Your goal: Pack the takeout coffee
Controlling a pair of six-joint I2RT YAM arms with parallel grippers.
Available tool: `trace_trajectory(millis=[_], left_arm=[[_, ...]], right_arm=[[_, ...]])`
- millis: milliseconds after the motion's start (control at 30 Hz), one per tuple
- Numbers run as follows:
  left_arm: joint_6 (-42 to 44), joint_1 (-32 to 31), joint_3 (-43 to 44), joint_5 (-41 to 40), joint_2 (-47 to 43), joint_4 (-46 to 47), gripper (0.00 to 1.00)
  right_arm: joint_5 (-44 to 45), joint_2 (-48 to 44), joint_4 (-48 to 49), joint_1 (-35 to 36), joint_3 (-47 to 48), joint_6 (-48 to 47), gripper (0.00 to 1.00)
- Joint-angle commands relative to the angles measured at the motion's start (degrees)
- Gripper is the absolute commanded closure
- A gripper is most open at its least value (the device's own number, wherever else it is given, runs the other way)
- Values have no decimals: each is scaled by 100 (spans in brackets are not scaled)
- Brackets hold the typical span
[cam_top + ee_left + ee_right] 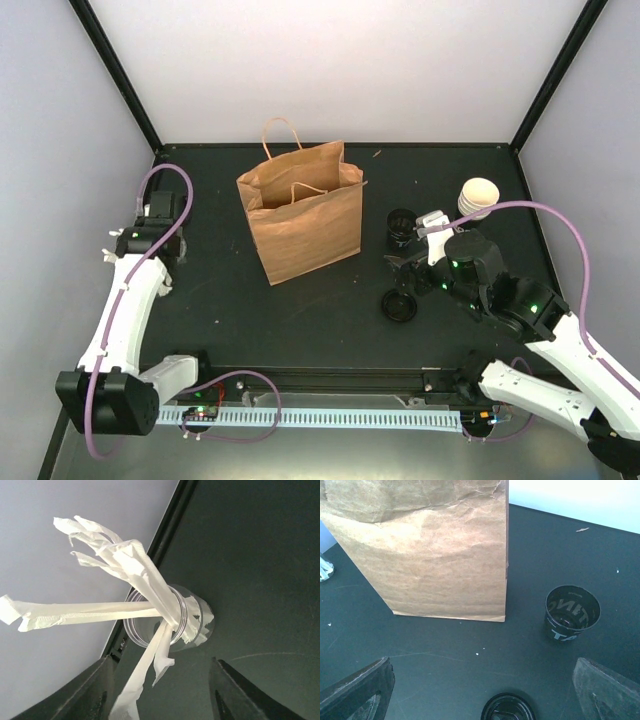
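Observation:
I cannot pick out the takeout coffee as a single cup in any view. At the back right stand cream-inside cups [479,197] that look nested. A black cup with white print and a dark inside [401,228] [571,612] stands right of the brown paper bag [305,215] [430,555]. My right gripper [408,270] [482,692] is wide open over the table between that cup and a black lid [399,305] [507,709]. My left gripper [160,205] [162,690] is open at a clear cup of wrapped straws [170,622]. One straw [137,680] hangs between its fingers, unpinched.
The bag stands upright and open-topped at mid-table, handles up. The straw cup sits close to the left wall and the table's black edge rail [165,530]. A grey wall bounds each side and the back.

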Motion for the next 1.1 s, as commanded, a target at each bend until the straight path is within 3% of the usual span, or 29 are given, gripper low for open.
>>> trace_trajectory(millis=[0, 200, 500, 733, 1067], left_arm=[[-52, 46, 27, -55, 75, 100, 51], [-89, 42, 3, -199, -45, 102, 68], [-52, 45, 29, -152, 117, 145, 74], [-26, 42, 137, -201, 199, 96, 93], [-6, 46, 406, -144, 246, -128, 99]], right_arm=[[-63, -15, 166, -7, 64, -71, 0], [-68, 22, 202, -8, 30, -62, 0], [-85, 77, 184, -14, 84, -65, 0], [-87, 61, 169, -7, 84, -57, 0], [-136, 128, 167, -11, 98, -47, 0]])
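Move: The left hand hangs over the glass of paper-wrapped straws. A straw leaning back towards this hand crosses between its half-open fingers, its middle about 1 cm ahead, 1 cm left and 3 cm below. The glass stands roughly 4 cm ahead, 3 cm left and 11 cm below; the bundle of other straws fans out some 7 cm ahead, 5 cm left and 3 cm below. From the right hand that straw is about 50 cm left, 4 cm ahead and 11 cm lower. The left fingertips pinch the wrapped straw just outside the glass's mouth, going from roughly half open to fully shut, with a short pause partway. The hand practically stays in place meanwhile, easing under 1 cm down and forward with its wrist angle held, still pointing down to the left and forward. ##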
